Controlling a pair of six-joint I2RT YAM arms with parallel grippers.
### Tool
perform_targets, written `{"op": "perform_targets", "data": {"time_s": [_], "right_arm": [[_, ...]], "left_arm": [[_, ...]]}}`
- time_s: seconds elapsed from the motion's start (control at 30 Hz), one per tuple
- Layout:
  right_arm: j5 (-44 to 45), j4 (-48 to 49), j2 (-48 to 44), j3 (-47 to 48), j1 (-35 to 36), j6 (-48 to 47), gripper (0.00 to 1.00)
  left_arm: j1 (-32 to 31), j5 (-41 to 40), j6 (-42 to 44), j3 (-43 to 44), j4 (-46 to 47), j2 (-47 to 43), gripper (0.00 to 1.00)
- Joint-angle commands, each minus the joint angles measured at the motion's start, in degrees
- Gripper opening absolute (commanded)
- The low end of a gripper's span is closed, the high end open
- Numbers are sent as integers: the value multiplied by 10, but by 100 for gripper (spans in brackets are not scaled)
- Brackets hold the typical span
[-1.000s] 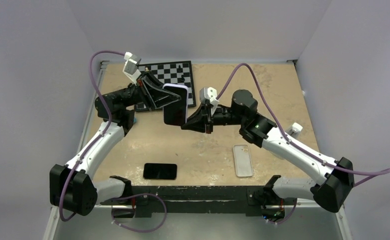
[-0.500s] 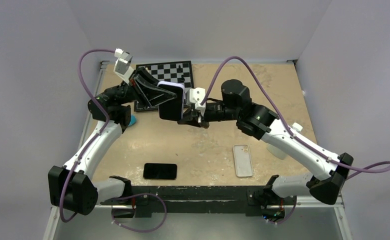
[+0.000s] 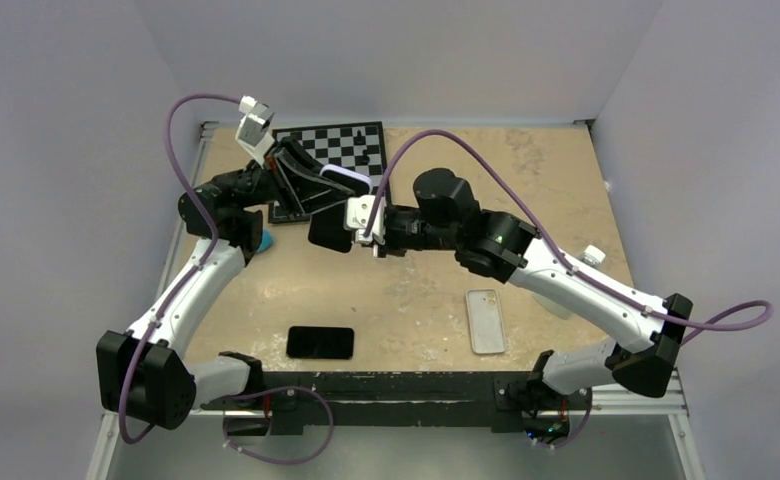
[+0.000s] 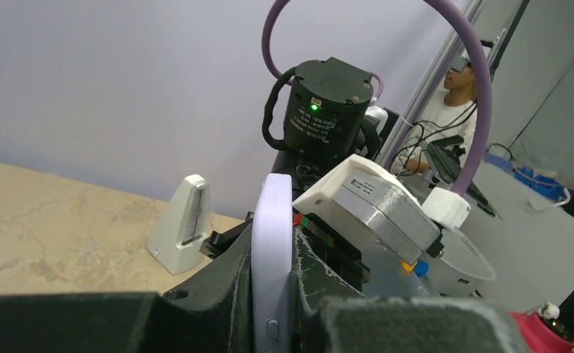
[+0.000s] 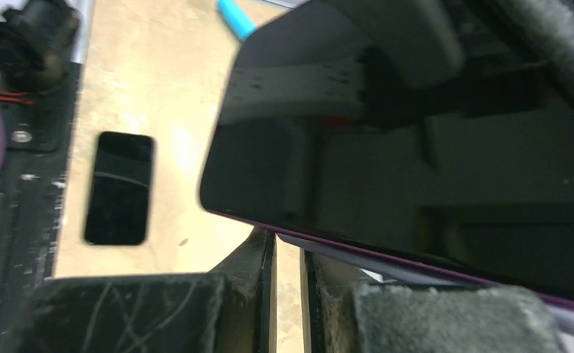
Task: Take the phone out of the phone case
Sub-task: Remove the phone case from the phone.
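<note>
My left gripper [image 3: 316,195] is shut on the lilac phone case [image 3: 351,178], held on edge above the table's back left. In the left wrist view the case [image 4: 271,206] stands upright between the black fingers [image 4: 225,283]. The phone [image 3: 328,232] shows its dark face below and left of the case's top. My right gripper [image 3: 364,228] presses against it from the right. In the right wrist view the phone [image 5: 416,169] lies across the fingertips [image 5: 258,246] and a strip of case [image 5: 358,262] splays away beneath it. These jaws stand almost together, and bare table shows through the slit.
A second black phone [image 3: 320,342] lies flat near the front edge, left of centre. A clear case [image 3: 485,321] lies at the front right. A chessboard [image 3: 341,145] sits at the back. A blue object [image 3: 266,240] lies by the left arm. A white metronome [image 4: 182,234] stands beyond.
My right arm has pushed leftward into the phone. The phone's dark face has shifted left and down against the case. My left gripper has kept its hold and stayed nearly still.
</note>
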Motion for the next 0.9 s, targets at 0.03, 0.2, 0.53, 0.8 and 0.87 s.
{"op": "perform_targets", "data": {"time_s": [0.03, 0.2, 0.53, 0.8, 0.87], "right_arm": [[165, 203, -13, 5, -2, -78, 0], [155, 255, -34, -24, -3, -46, 0], [187, 397, -142, -234, -36, 242, 38], [144, 385, -186, -308, -48, 524, 61], [118, 371, -186, -305, -64, 572, 62]], "left_arm": [[-23, -14, -81, 11, -41, -2, 0], [-23, -18, -84, 9, -33, -2, 0], [-18, -94, -67, -43, 27, -22, 0], [21, -178, -26, -103, 1, -36, 0], [29, -192, -3, -114, -29, -48, 0]]}}
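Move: The cased phone already hangs steeply between both hands, screen towards the arms. For the right hand, shut on its lower right corner, its middle lies some 5 cm above, 2 cm ahead and 2 cm left. The loose black phone lies about 8 cm back, 9 cm left of that hand, the empty white case some 3 cm back, 26 cm right, both 30 cm below. From the left hand, the cased phone's middle is about 4 cm below, 2 cm back, 1 cm right. Keep the left pinch on the upper part of the cased phone while the right fingers, still on its lower corner, work the rim about 3 cm forward; then open the right gripper wide and draw it some 5 cm to the right, clear of the corner, fingertips swinging up and clockwise. As it leaves, let the left hand ease forward and down about 4 cm, rolling the phone's lower end back towards the arms. ##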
